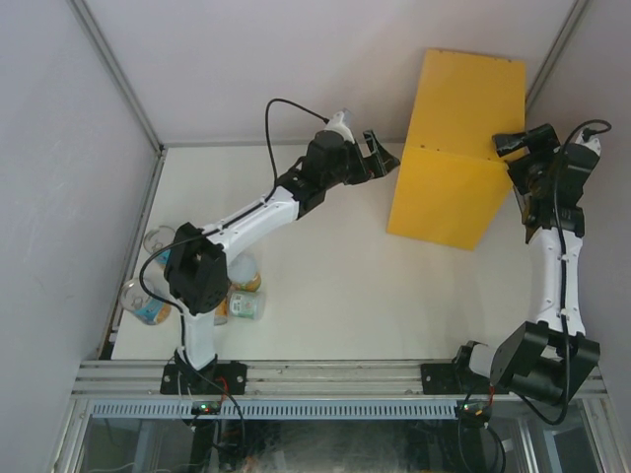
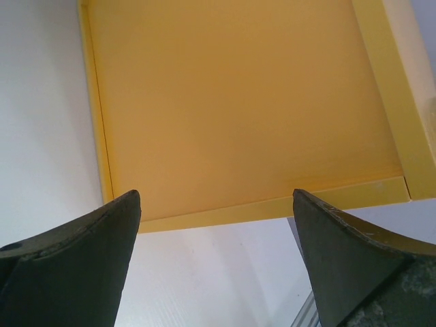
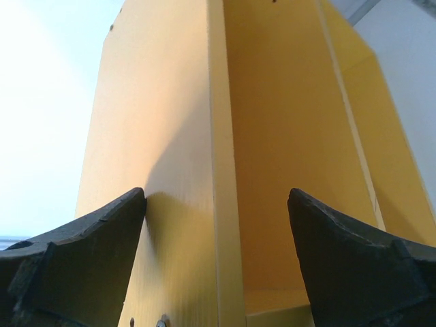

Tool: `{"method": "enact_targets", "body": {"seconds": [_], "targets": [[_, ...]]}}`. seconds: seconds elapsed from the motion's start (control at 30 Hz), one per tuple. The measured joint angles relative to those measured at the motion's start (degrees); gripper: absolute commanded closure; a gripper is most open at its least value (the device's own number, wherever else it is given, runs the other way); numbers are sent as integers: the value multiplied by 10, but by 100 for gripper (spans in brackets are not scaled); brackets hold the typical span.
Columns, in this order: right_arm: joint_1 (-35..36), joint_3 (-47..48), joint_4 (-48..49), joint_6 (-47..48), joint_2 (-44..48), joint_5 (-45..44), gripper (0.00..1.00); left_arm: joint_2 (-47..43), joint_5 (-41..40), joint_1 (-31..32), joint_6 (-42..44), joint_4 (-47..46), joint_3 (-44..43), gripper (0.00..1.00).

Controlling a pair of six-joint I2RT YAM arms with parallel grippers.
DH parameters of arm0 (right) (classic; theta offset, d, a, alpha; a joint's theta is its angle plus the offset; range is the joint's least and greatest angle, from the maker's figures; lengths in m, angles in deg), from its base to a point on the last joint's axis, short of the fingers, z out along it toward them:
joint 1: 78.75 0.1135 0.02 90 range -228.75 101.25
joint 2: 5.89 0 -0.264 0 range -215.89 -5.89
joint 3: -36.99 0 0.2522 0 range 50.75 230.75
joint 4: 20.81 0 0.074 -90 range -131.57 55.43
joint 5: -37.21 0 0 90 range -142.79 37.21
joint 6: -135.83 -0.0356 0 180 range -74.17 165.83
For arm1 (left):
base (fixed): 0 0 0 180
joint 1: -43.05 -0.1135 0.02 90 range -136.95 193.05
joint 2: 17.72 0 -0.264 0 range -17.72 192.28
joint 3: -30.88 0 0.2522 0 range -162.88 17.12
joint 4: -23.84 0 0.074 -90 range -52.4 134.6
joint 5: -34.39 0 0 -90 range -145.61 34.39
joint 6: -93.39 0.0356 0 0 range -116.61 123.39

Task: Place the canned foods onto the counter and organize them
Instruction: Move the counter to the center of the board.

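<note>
The counter (image 1: 454, 148) is a big bright yellow box that stands tilted at the back right of the white table. My left gripper (image 1: 385, 156) hangs open just left of it. In the left wrist view it (image 2: 216, 194) holds nothing and faces a broad yellow panel (image 2: 238, 102). My right gripper (image 1: 503, 145) is at the counter's right edge. In the right wrist view it (image 3: 217, 192) is open and straddles a yellow wall (image 3: 163, 136); its left finger (image 3: 102, 238) touches the outer face. Several canned foods (image 1: 245, 304) lie at the near left, partly hidden by my left arm.
More cans (image 1: 148, 305) sit against the left wall, by the table's left edge. Grey enclosure walls close in the back and both sides. An aluminium rail (image 1: 325, 379) runs along the near edge, carrying both arm bases.
</note>
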Motion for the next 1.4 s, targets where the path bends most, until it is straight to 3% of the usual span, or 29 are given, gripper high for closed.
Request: {"method": "enact_targets", "body": {"seconds": [0.37, 0.63, 0.9, 1.4], "targets": [[68, 0, 18, 21, -3, 49, 40, -46, -6, -45, -6, -38, 73, 6], [179, 0, 71, -12, -32, 77, 53, -99, 4, -59, -5, -60, 134, 6], [287, 0, 115, -63, -57, 43, 69, -193, -15, -100, -4, -56, 228, 6], [500, 92, 177, -124, -185, -75, 73, -433, -156, -130, 16, 29, 334, 5]]}}
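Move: The right hand's fingers already straddle the counter's near right corner edge, with its middle roughly 13 cm ahead, 8 cm left and 14 cm below. The board's middle lies some 35 cm to the right hand's left, 4 cm nearer and 30 cm down. From the left hand, the counter's middle is about 10 cm ahead, 13 cm right and 10 cm below; the cans lie about 35 cm left, 15 cm back, 24 cm down. Right hand drags the counter's near corner about 35 cm left, fingers half-closing, while the open left retreats leftwards. ##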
